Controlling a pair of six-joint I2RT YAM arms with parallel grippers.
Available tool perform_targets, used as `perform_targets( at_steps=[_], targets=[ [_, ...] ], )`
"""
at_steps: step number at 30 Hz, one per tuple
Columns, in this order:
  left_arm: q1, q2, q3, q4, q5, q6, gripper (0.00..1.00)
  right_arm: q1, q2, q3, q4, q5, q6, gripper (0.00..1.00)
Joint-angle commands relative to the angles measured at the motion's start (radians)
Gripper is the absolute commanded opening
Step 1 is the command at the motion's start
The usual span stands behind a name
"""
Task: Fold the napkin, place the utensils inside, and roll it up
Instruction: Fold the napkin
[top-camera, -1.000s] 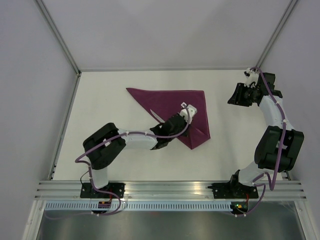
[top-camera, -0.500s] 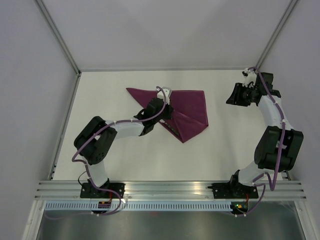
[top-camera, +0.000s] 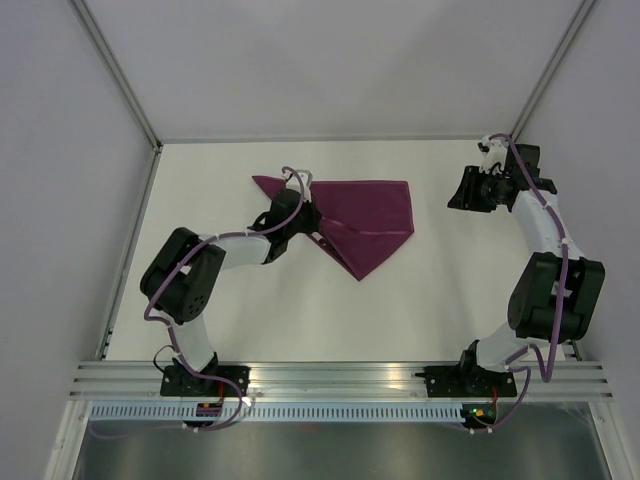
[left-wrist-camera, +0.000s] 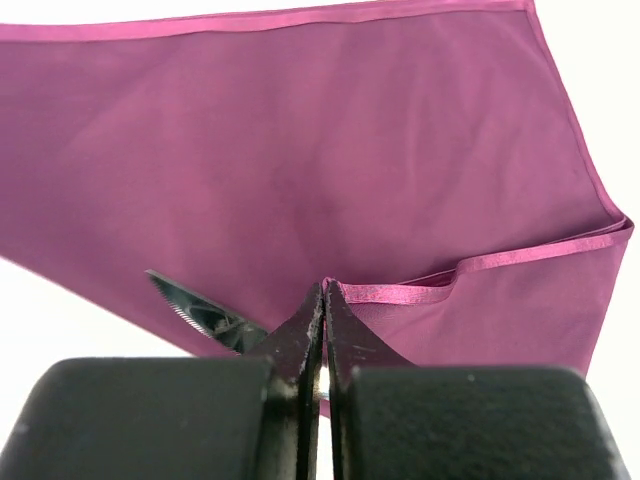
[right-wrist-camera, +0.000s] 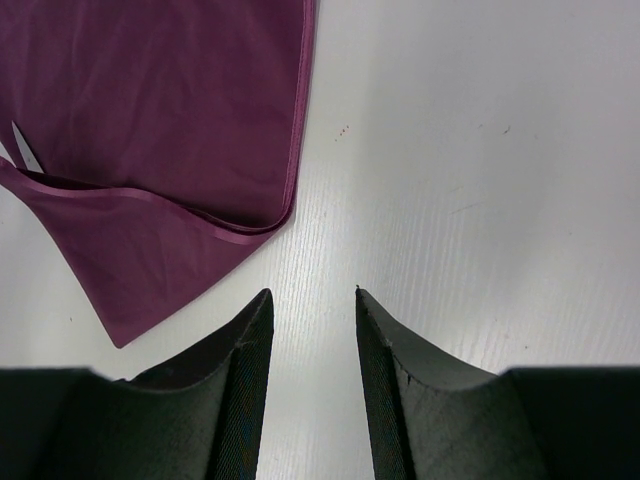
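Note:
The purple napkin (top-camera: 370, 215) lies folded at the middle back of the table, one corner pointing toward me. My left gripper (top-camera: 314, 211) is shut on its satin hem at the left end of the fold. The left wrist view shows the fingertips (left-wrist-camera: 310, 310) pinching that hem on the napkin (left-wrist-camera: 350, 150). The knife (left-wrist-camera: 195, 308) lies just left of the jaws, its serrated blade partly under the cloth. My right gripper (top-camera: 462, 190) is open and empty over bare table, right of the napkin (right-wrist-camera: 170, 100). A blade tip (right-wrist-camera: 22, 148) pokes out at the fold.
The white table (top-camera: 250, 300) is walled at the back and both sides. Metal frame posts (top-camera: 115, 70) rise at the back corners. An aluminium rail (top-camera: 340, 378) with the arm bases runs along the near edge.
My left gripper has moved up and left, from the napkin's lower right to its left part, dragging the pinched edge with it. The napkin's lower corner has shifted left. The right arm barely moved.

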Motion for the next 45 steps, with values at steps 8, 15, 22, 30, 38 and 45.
perform_targets(
  at_steps=[8, 15, 22, 30, 38, 45],
  targets=[
    [0.054, -0.015, -0.033, 0.020, 0.043, -0.075, 0.02, 0.024, -0.002, 0.003, 0.021, 0.024, -0.009, 0.45],
    [0.078, -0.018, -0.052, 0.021, 0.045, -0.092, 0.02, 0.031, -0.001, 0.003, 0.019, 0.030, -0.011, 0.45],
    [0.101, -0.009, -0.056, 0.018, 0.048, -0.103, 0.02, 0.036, 0.002, 0.004, 0.017, 0.031, -0.014, 0.45],
    [0.113, 0.014, -0.056, 0.021, 0.077, -0.121, 0.02, 0.041, 0.005, 0.004, 0.014, 0.033, -0.017, 0.45],
    [0.127, 0.025, -0.058, 0.026, 0.075, -0.135, 0.02, 0.042, 0.010, 0.006, 0.013, 0.033, -0.023, 0.45],
    [0.144, 0.026, -0.047, 0.029, 0.082, -0.138, 0.36, 0.045, 0.010, 0.006, 0.008, 0.033, -0.024, 0.45]
  ],
)
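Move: The left hand still pinches the napkin's folded-over corner; its laying-down spot, on the napkin's slanting left edge by the knife's tip, is about 5 cm left, 1 cm ahead and 4 cm below. The knife's middle is some 5 cm back, 2 cm right; the napkin's near point is about 13 cm back, 9 cm right. From the right hand the spot is roughly 33 cm left, about level fore-and-aft, 11 cm below. The left hand carries the pinched corner about 5 cm left and 3 cm down over the knife, then opens. ##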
